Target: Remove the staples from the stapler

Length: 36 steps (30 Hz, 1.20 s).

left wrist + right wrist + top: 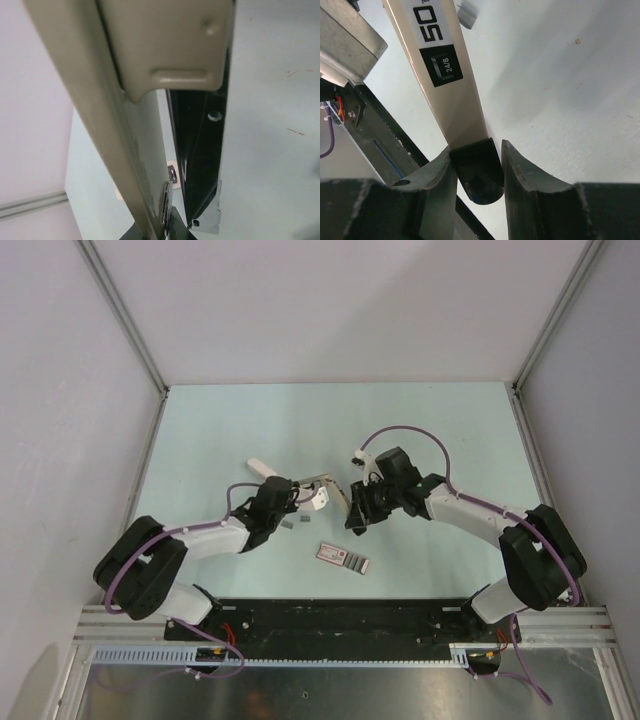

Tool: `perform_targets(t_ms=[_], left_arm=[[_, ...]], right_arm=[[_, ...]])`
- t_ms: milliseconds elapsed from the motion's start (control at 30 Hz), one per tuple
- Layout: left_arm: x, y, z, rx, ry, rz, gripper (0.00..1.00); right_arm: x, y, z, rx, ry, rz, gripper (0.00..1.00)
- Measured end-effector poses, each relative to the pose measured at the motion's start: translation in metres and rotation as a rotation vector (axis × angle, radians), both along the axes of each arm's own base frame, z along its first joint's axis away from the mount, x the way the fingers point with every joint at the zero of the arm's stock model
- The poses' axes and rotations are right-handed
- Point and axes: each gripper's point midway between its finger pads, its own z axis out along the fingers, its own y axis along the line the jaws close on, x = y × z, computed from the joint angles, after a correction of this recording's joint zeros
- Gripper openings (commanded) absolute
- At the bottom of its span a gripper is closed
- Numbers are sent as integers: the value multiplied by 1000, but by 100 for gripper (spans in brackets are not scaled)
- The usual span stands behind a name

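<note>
The beige stapler point(322, 486) is held opened in the air between my two arms above mid table. My left gripper point(297, 496) is shut on one half of it. In the left wrist view the beige body point(165, 45) and a black part point(200, 150) fill the frame, and the fingertips point(131, 233) barely show at the bottom. My right gripper point(353, 514) is shut on the black end point(479, 170) of the other beige arm point(445, 65), marked 50 and 24/8. Small dark-grey staples point(289, 524) lie on the table under the stapler; one block shows in the right wrist view point(466, 15).
A flat pink-and-grey packet point(343, 558) lies on the table in front of the stapler, near the arm bases. The black base rail point(330, 618) runs along the near edge. Grey walls close in the left, right and far sides.
</note>
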Motion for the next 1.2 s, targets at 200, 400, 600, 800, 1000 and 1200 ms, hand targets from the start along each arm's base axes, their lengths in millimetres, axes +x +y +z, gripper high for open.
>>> perform_targets(t_ms=[200, 400, 600, 800, 1000, 1200], left_arm=[[-7, -3, 1, 3, 11, 21, 0], [-14, -32, 11, -161, 170, 38, 15], [-39, -102, 52, -418, 334, -123, 29], [-62, -108, 48, -479, 499, -116, 42], [-86, -116, 46, -526, 642, -133, 78], [-38, -82, 88, -671, 578, -4, 89]], right_arm=[[0, -1, -1, 12, 9, -5, 0], [18, 14, 20, 116, -22, -85, 0], [57, 42, 74, 329, -130, -202, 0], [72, 45, 91, 367, -129, -278, 0], [108, 34, 96, 316, -206, -390, 0], [129, 4, 66, 145, -223, -474, 0]])
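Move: The stapler is held opened between both hands: its middle lies about 4 cm ahead and 5 cm left of the right hand, and some 9 cm right and 3 cm back from the left fingers. From the right hand, the nearer loose staple strip is about 9 cm left, 1 cm back and 9 cm below; the staple box is 9 cm back and 2 cm left. The other stapler lies 3 cm left and 3 cm ahead of the left hand, on the table. The stapler stays in the right hand's grip and is carried about 13 cm forward, rising some 10 cm and then sinking a little, while turning about 30 degrees clockwise. The left hand, still pinching at first, swings about 11 cm right and up. It then draws back, letting go and opening wide, its fingers tipping down, and finally lifts forward and left, clear of the stapler. ##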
